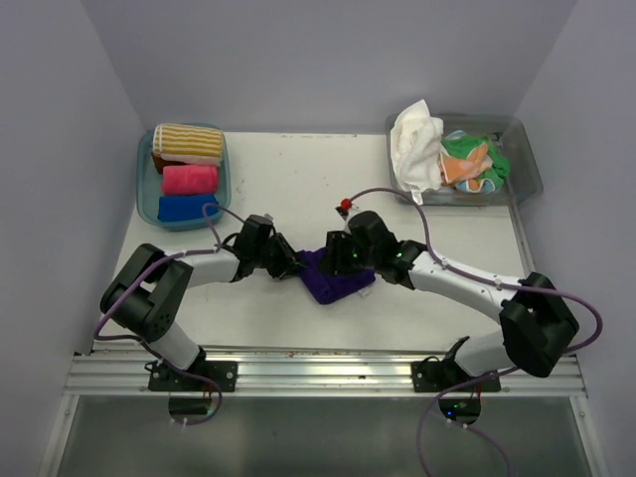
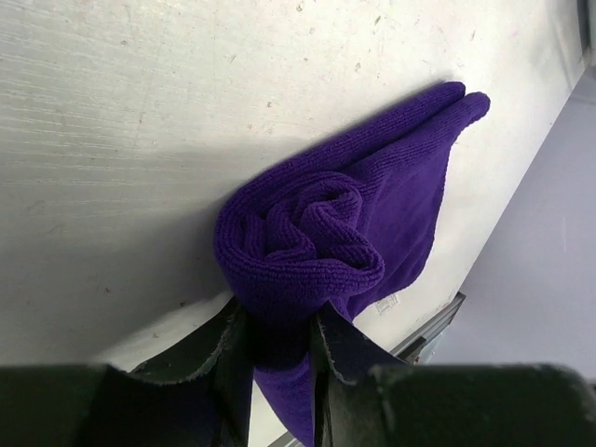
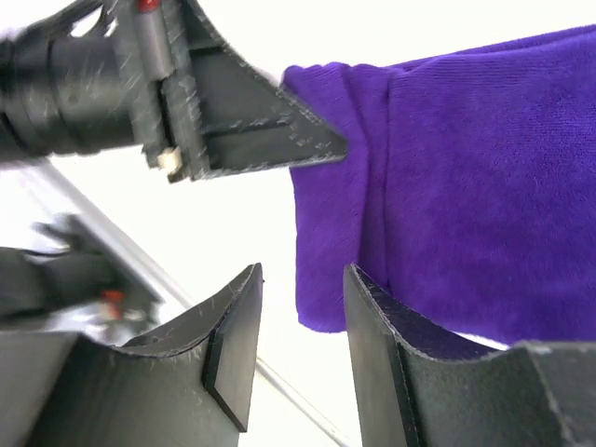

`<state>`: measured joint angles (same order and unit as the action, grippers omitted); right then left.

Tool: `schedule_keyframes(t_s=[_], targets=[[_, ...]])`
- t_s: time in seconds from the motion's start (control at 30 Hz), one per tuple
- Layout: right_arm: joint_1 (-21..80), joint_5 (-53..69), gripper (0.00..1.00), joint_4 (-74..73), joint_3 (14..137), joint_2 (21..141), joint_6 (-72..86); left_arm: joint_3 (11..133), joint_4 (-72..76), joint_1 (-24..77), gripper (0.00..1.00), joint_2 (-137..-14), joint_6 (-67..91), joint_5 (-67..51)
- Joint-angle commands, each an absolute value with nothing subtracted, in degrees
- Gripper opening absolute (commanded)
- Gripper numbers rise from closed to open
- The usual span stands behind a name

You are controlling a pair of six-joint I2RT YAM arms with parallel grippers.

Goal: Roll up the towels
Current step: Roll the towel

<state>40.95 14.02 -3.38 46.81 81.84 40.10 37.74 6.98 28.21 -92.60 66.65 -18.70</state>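
A purple towel [image 1: 340, 280] lies half rolled in the middle of the table. In the left wrist view its rolled end [image 2: 312, 233] shows a spiral, and my left gripper [image 2: 279, 340] is shut on that end from the towel's left side [image 1: 292, 266]. My right gripper [image 1: 332, 258] hovers over the towel's upper left part. In the right wrist view its jaws [image 3: 303, 307] stand open with nothing between them, and the purple towel [image 3: 466, 186] lies just beyond the right fingertip. The left gripper's finger [image 3: 242, 121] touches the towel's corner there.
A blue tub [image 1: 149, 194] at the back left holds rolled striped [image 1: 187, 142], pink [image 1: 189, 179] and blue [image 1: 186, 208] towels. A clear tub [image 1: 525, 159] at the back right holds loose white [image 1: 415, 144], green [image 1: 460, 147] and orange [image 1: 467, 171] towels. The table's metal rail [image 1: 318, 373] runs along the near edge.
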Motion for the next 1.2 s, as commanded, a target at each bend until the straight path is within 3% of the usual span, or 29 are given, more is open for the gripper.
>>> schedule_keyframes(t_s=[0.0, 0.33, 0.83, 1.17], targets=[[49.0, -6.2, 0.44, -20.6, 52.9, 79.2, 29.5, 39.0, 0.8, 28.5, 0.15, -93.0, 67.0, -16.8], [61.7, -15.2, 0.43, -23.6, 61.8, 88.5, 21.3, 40.7, -5.0, 28.6, 0.15, -91.2, 66.4, -14.1], [62.8, -15.4, 0.42, -21.8, 65.7, 93.5, 19.6, 41.3, -5.9, 28.7, 0.15, -91.4, 66.0, -14.1], [62.8, -15.1, 0.42, -17.5, 60.5, 98.7, 22.5, 41.7, -7.3, 28.7, 0.15, -90.9, 65.6, -13.5]])
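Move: The near end of the rolled purple edge, which the open right fingers are going for, lies about 5 cm back, 3 cm left and 8 cm below the right hand. The towel's flat part spreads beneath that hand, its middle some 3 cm right and 1 cm forward. The stretch of roll pinched by the left fingers is about 8 cm left and 2 cm forward of the right hand, 8 cm down. From the left hand, the near end lies 7 cm back and 5 cm right. The left fingers keep their pinch on the roll, almost in place, while the right hand, still part open, swings back some 4 cm and left with a slight rise, then sinks in two stages to about 5 cm below its start, down to the roll's near end. Its wrist turns roughly 40 degrees so the fingers point steeply down; they don't close. ##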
